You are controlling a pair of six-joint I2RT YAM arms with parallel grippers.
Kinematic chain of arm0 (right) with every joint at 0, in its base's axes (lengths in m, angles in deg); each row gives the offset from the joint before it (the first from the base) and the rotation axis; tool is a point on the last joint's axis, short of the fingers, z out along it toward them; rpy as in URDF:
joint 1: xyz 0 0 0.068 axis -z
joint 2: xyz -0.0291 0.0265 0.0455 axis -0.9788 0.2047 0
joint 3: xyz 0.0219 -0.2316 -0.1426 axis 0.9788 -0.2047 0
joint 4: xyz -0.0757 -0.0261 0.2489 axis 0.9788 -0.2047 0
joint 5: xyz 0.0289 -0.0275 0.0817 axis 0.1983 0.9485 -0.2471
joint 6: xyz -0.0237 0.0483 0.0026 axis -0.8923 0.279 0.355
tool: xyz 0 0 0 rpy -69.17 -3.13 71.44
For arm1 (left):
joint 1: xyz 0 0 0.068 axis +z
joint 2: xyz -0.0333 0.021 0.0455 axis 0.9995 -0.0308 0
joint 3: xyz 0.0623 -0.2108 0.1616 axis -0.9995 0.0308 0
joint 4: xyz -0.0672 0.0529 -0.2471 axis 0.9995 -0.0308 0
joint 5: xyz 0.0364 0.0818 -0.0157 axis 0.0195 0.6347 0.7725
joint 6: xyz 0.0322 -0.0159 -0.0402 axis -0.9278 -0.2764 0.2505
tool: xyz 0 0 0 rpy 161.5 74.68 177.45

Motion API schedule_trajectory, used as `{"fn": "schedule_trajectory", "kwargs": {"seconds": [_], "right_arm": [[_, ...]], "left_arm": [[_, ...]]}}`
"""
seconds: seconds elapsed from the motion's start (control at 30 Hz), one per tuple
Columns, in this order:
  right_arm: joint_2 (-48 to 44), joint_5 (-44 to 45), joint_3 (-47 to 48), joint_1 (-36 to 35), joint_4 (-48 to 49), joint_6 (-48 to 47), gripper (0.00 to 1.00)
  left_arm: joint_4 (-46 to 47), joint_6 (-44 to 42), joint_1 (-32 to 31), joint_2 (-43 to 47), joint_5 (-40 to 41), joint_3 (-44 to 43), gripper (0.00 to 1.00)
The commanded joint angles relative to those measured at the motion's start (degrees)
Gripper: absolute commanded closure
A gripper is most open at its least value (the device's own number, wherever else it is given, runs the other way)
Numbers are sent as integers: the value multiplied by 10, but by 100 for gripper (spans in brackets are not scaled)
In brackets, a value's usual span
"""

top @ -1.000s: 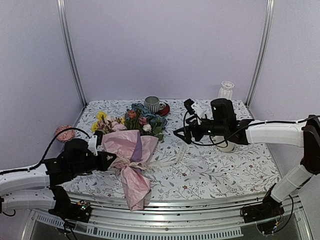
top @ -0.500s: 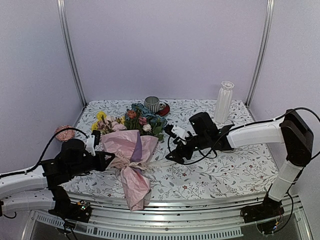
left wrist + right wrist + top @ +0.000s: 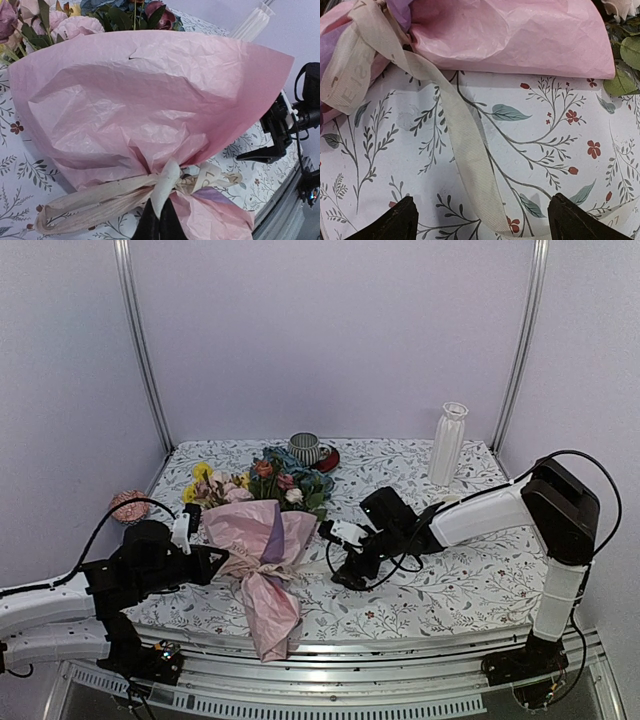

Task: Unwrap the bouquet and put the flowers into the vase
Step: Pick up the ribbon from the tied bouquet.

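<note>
The bouquet [image 3: 262, 545] lies on the flowered tablecloth, wrapped in crinkled pink tissue paper [image 3: 150, 95], its tail hanging over the front edge. The flowers [image 3: 265, 480] point toward the back. A pale beige ribbon [image 3: 165, 187] ties the waist. My left gripper [image 3: 160, 222] is shut on a piece of that ribbon at the knot. My right gripper [image 3: 482, 222] hovers low and open just right of the bouquet, and a loose ribbon tail [image 3: 470, 155] runs on the cloth between its fingers [image 3: 395, 222]. The white ribbed vase [image 3: 447, 445] stands upright at the back right.
A striped grey cup on a red saucer [image 3: 306, 449] stands behind the flowers. A pink round object [image 3: 128, 505] sits at the table's left edge. The right arm [image 3: 470, 518] stretches across the table's middle. The table's metal front edge [image 3: 400, 635] is close below the bouquet.
The right arm has swung from in front of the vase down and left to the ribbon tail beside the bouquet, leaving the vase in plain sight. The left gripper has stayed at the knot.
</note>
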Motion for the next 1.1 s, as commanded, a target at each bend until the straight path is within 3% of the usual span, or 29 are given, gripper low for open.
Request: {"fn": "schedule_trajectory", "kwargs": {"seconds": [0.0, 0.17, 0.3, 0.47, 0.57, 0.6, 1.07], "right_arm": [[26, 46, 25, -5, -24, -22, 8], [40, 74, 26, -5, -35, -35, 9], [66, 77, 42, -5, -57, -37, 22], [69, 85, 34, -5, -51, -31, 56], [56, 92, 23, -5, -40, -31, 93], [51, 95, 20, -4, -37, -29, 96], [-74, 170, -71, 38, 86, 43, 98]], "left_arm": [[-9, -9, 8, -4, 6, -2, 100], [-9, -11, 8, -10, 7, -5, 100], [-8, -11, 8, -17, 6, -8, 100], [-12, -11, 8, -19, 7, -7, 100], [-17, -11, 9, -15, 9, -8, 100], [-19, -11, 8, -14, 10, -9, 100], [-40, -4, 9, 0, 15, -24, 100]]}}
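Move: The right hand is open and low over the ribbon's loose tail; the stretch it will take lies about 2 cm ahead, level sideways and some 3 cm below. From this hand, the knot is roughly 15 cm to the left and 2 cm ahead, the flower heads 18 cm ahead and 14 cm left, and the wrap's gathered skirt 9 cm back and 14 cm left. From the left hand, that stretch of tail is about 22 cm right, 4 cm ahead and 9 cm lower. The right fingers close on the ribbon's loose tail and pinch it, after the hand sinks about 2.5 cm and edges 2 cm forward. It then draws the tail right, away from the knot, some 4 cm, with a little forward and up, turning about 10 degrees clockwise. The left hand keeps its pinch on the ribbon by the knot, sagging a centimetre or so. ##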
